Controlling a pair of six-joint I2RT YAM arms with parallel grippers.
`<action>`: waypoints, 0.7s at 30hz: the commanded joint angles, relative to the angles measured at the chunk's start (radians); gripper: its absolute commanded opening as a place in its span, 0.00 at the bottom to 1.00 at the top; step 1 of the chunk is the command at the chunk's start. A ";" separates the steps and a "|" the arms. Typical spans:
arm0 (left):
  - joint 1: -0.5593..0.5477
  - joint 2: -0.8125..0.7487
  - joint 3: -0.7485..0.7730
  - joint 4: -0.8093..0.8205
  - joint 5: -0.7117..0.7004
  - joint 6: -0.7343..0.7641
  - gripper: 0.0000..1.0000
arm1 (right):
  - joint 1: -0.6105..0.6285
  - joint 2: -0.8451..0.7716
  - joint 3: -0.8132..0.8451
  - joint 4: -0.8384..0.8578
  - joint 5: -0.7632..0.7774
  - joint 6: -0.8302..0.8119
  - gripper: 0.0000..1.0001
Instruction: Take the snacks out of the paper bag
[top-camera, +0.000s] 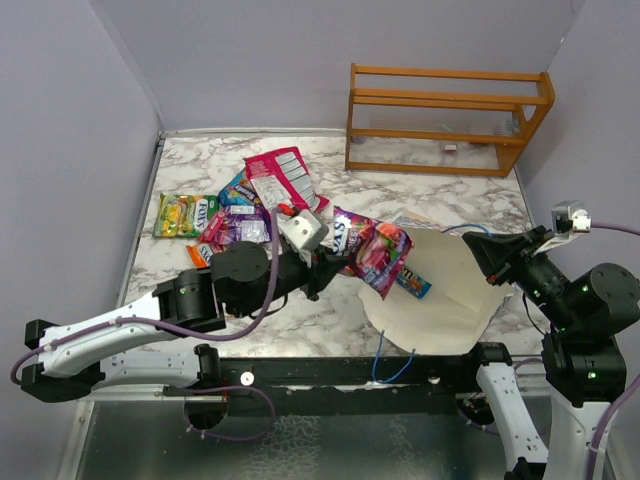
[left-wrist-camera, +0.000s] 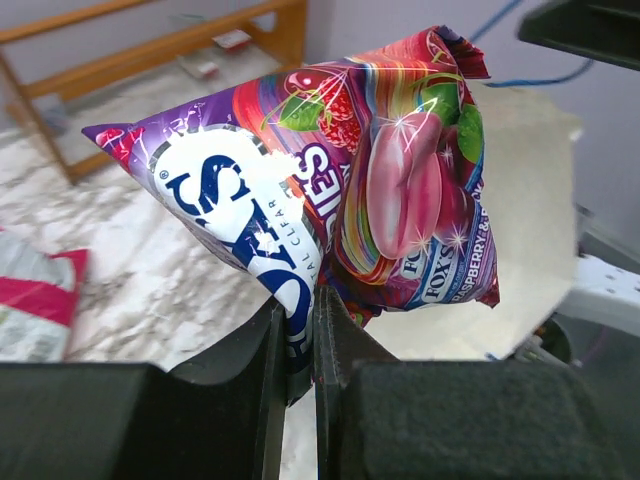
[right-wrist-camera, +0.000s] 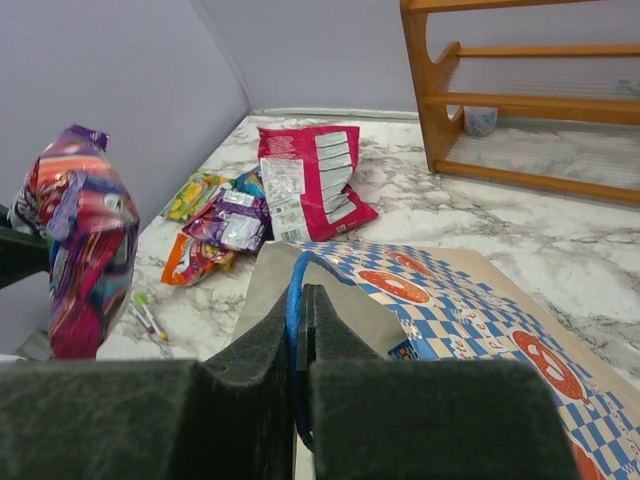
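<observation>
My left gripper (top-camera: 328, 264) (left-wrist-camera: 300, 305) is shut on the lower edge of a glossy purple Fox's packet (left-wrist-camera: 250, 215) (top-camera: 352, 235). It hangs over the table, beside the mouth of the paper bag (top-camera: 440, 295). My right gripper (top-camera: 480, 245) (right-wrist-camera: 303, 300) is shut on the bag's blue cord handle (right-wrist-camera: 293, 300), holding up the chequered side (right-wrist-camera: 470, 320). A small blue packet (top-camera: 412, 281) lies on the bag's cream inside. Other snacks lie in a pile at the back left, among them a red-pink packet (top-camera: 283, 180) (right-wrist-camera: 310, 180).
An orange wooden rack (top-camera: 445, 120) stands at the back right. A green-yellow packet (top-camera: 185, 213), purple wrappers (top-camera: 240, 225) and an orange one (right-wrist-camera: 190, 262) lie left of centre. Thin pens (right-wrist-camera: 148, 315) rest on the marble near the pile. A second blue handle (top-camera: 392, 368) hangs over the front edge.
</observation>
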 joint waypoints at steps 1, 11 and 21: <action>-0.004 -0.047 -0.038 0.037 -0.330 0.103 0.00 | 0.003 -0.009 0.002 0.019 0.022 -0.007 0.02; 0.047 -0.115 -0.328 0.265 -0.799 0.341 0.00 | 0.003 -0.009 0.021 -0.004 0.029 -0.016 0.02; 0.301 -0.192 -0.496 0.167 -0.685 0.073 0.00 | 0.003 -0.007 0.033 -0.013 0.020 -0.017 0.02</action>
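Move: The left hand already holds the purple-pink snack pack, level with about the robot's midline. The pile of purple packs it is bound for lies some 35 cm ahead, 25 cm to its left and 35 cm below. The pink bag lies about 12 cm beyond the pile and 10 cm to its right; the orange pack is about 12 cm nearer and 7 cm left of it. From the right hand, the pile is roughly 32 cm ahead, 45 cm left and 36 cm down. Still pinching the purple-pink pack by one corner, the left hand swings away from the paper bag towards the snack pile, going about 16 cm left while reaching forward and, after a level start, sinking. The wrist turns some 50 degrees counter-clockwise so that the fingers end up pointing mostly forward, and its left side rises a little. The right hand stays put, keeping the bag's blue handle in its closed fingers. ##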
